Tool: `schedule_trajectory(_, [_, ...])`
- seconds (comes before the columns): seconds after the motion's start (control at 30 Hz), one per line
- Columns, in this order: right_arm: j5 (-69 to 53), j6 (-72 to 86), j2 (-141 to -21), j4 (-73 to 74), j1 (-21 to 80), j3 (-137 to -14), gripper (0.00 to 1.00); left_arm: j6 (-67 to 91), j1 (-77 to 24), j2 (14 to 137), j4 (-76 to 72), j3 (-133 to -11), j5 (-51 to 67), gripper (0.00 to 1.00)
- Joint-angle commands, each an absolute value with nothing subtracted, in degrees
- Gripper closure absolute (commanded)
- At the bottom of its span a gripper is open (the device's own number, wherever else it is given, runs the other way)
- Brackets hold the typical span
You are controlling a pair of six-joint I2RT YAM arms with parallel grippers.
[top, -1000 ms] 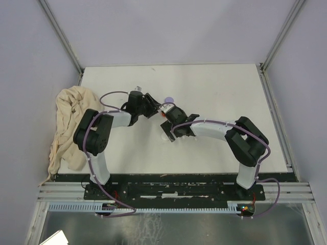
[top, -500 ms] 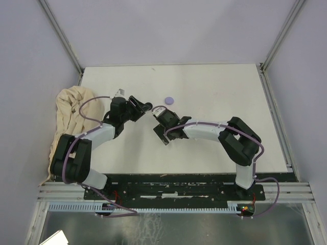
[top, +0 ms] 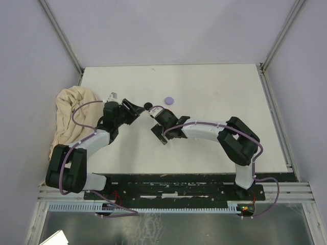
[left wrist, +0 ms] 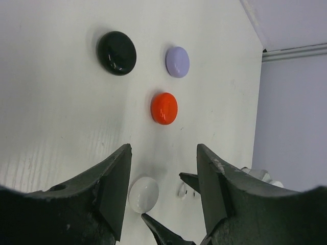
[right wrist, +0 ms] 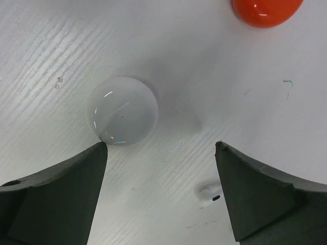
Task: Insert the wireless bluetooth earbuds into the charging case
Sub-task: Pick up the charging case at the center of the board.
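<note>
In the left wrist view, a white earbud [left wrist: 182,190] lies on the table next to a closed white round case [left wrist: 143,194]. Beyond them sit a red case [left wrist: 164,108], a black case [left wrist: 117,52] and a lilac case [left wrist: 177,62]. My left gripper [left wrist: 163,155] is open and empty, short of the white case. My right gripper [right wrist: 161,153] hovers open over the table, with the white case [right wrist: 123,110] by its left finger and the earbud [right wrist: 209,193] by its right finger. It holds nothing. Part of a second earbud shows beside the first.
A crumpled beige cloth [top: 71,122] lies at the table's left edge. From above, the left gripper [top: 137,108] and right gripper [top: 159,122] nearly meet at mid-table. The black case [top: 148,106] and lilac case [top: 169,100] sit just beyond them.
The left arm has drawn back to the left, uncovering the black case. The right gripper has shifted slightly left and still stands wide open.
</note>
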State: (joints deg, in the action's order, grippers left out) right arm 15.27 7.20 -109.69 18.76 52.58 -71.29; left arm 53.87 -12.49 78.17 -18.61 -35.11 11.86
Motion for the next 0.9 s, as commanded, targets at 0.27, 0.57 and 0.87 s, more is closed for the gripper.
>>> schedule_trajectory(0.27, [8.8, 4.4, -112.1, 14.8, 52.4, -75.4, 0.12, 54.2, -9.9, 75.6, -22.7, -33.3, 16.4, 0.40])
schedule_trajectory(0.57, [5.9, 4.3, -112.7, 13.5, 50.7, -74.8, 0.27, 55.1, -8.5, 74.2, -23.7, -32.1, 19.0, 0.40])
schedule_trajectory(0.87, [4.0, 3.6, -112.8, 12.6, 49.9, -73.9, 0.38, 55.1, -8.1, 74.1, -24.1, -31.8, 21.4, 0.40])
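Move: The white charging case lies about 3 cm to the right hand's left and roughly 1 cm ahead, its middle about 1 cm below the open fingertips. The red case is some 10 cm ahead of this hand and 4 cm left. The nearest white earbud lies level with the hand, about 4 cm to its right. From the left hand, the charging case is some 12 cm right, 6 cm back and 11 cm lower. Leftward, low over the board, the right hand slides about 2 cm to bring its wide-open fingers around the white charging case, sinking slightly and tilting less than 10 degrees. Once nearly there, it narrows the fingers by about a third, until both tips come up against opposite sides of the case. ##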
